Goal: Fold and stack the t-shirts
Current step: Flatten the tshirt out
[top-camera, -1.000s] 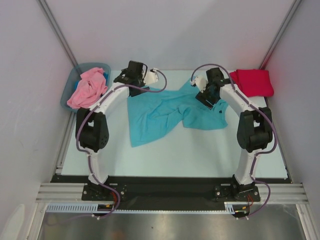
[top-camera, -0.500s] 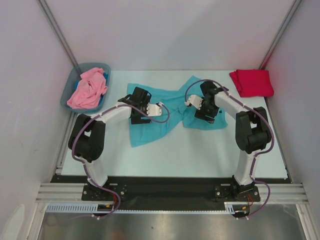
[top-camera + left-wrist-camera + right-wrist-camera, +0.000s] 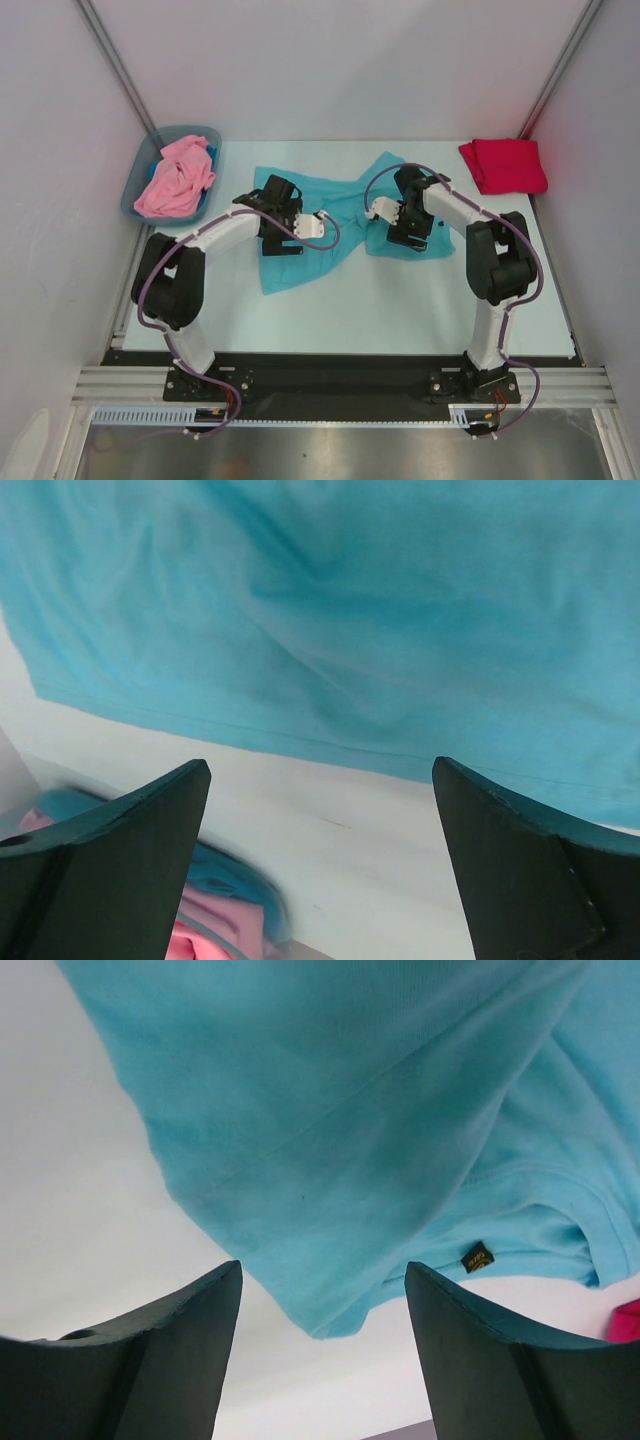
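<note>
A teal t-shirt lies spread and wrinkled in the middle of the table. My left gripper hovers low over its left part, open. In the left wrist view the left gripper frames bare table just off the shirt's hem. My right gripper is over the shirt's right part, open. In the right wrist view a rounded corner of the teal cloth lies between the right gripper's fingers, unheld. A folded red t-shirt sits at the back right. A pink t-shirt is heaped in the bin.
The grey-blue bin stands at the back left against the wall, with blue cloth under the pink. White walls close in the table on three sides. A small black label is sewn at the teal shirt's hem.
Both arms came forward from the back of the table and down over the teal shirt, which lies as it did before. Over the last half second they still moved a little.
</note>
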You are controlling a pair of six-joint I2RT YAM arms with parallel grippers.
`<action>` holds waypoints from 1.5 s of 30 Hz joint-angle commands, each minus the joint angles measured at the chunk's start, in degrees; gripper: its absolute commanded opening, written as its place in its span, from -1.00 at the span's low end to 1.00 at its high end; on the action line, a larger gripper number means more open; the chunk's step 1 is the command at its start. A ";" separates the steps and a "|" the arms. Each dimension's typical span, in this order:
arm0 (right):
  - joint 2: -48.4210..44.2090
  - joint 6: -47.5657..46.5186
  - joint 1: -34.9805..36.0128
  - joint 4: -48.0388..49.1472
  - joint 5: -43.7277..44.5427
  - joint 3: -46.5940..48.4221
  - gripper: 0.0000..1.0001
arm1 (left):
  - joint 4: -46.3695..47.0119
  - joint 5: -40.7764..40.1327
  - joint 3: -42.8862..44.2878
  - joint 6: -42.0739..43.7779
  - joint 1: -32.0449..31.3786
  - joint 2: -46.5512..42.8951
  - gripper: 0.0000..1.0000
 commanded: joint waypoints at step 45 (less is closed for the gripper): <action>11.15 1.27 -10.19 -10.77 1.02 12.39 0.38 | -16.51 -7.30 -0.07 6.61 1.12 10.37 1.00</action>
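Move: The turquoise t-shirt's left hem runs about 3 cm left of the left hand, abreast a point 3 cm back and some 6 cm below; its near-left corner is roughly 15 cm back and 3 cm left, while the basket stands about 19 cm ahead and 27 cm left. For the right hand, the shirt's right edge is some 9 cm right, level fore-and-aft, 5 cm down; the black tag lies 7 cm ahead and 6 cm right. The spread shirt is pressed near both sides and worked outward: the open left hand sinks about 5 cm and eases back, tipping its fingers back towards the base, its near fingertip pressing into the cloth beside the left hem, then edges left. The right, partly open, goes down and forward, then sweeps 6 cm right towards the right edge, near fingertip against the cloth, turning slightly clockwise. ##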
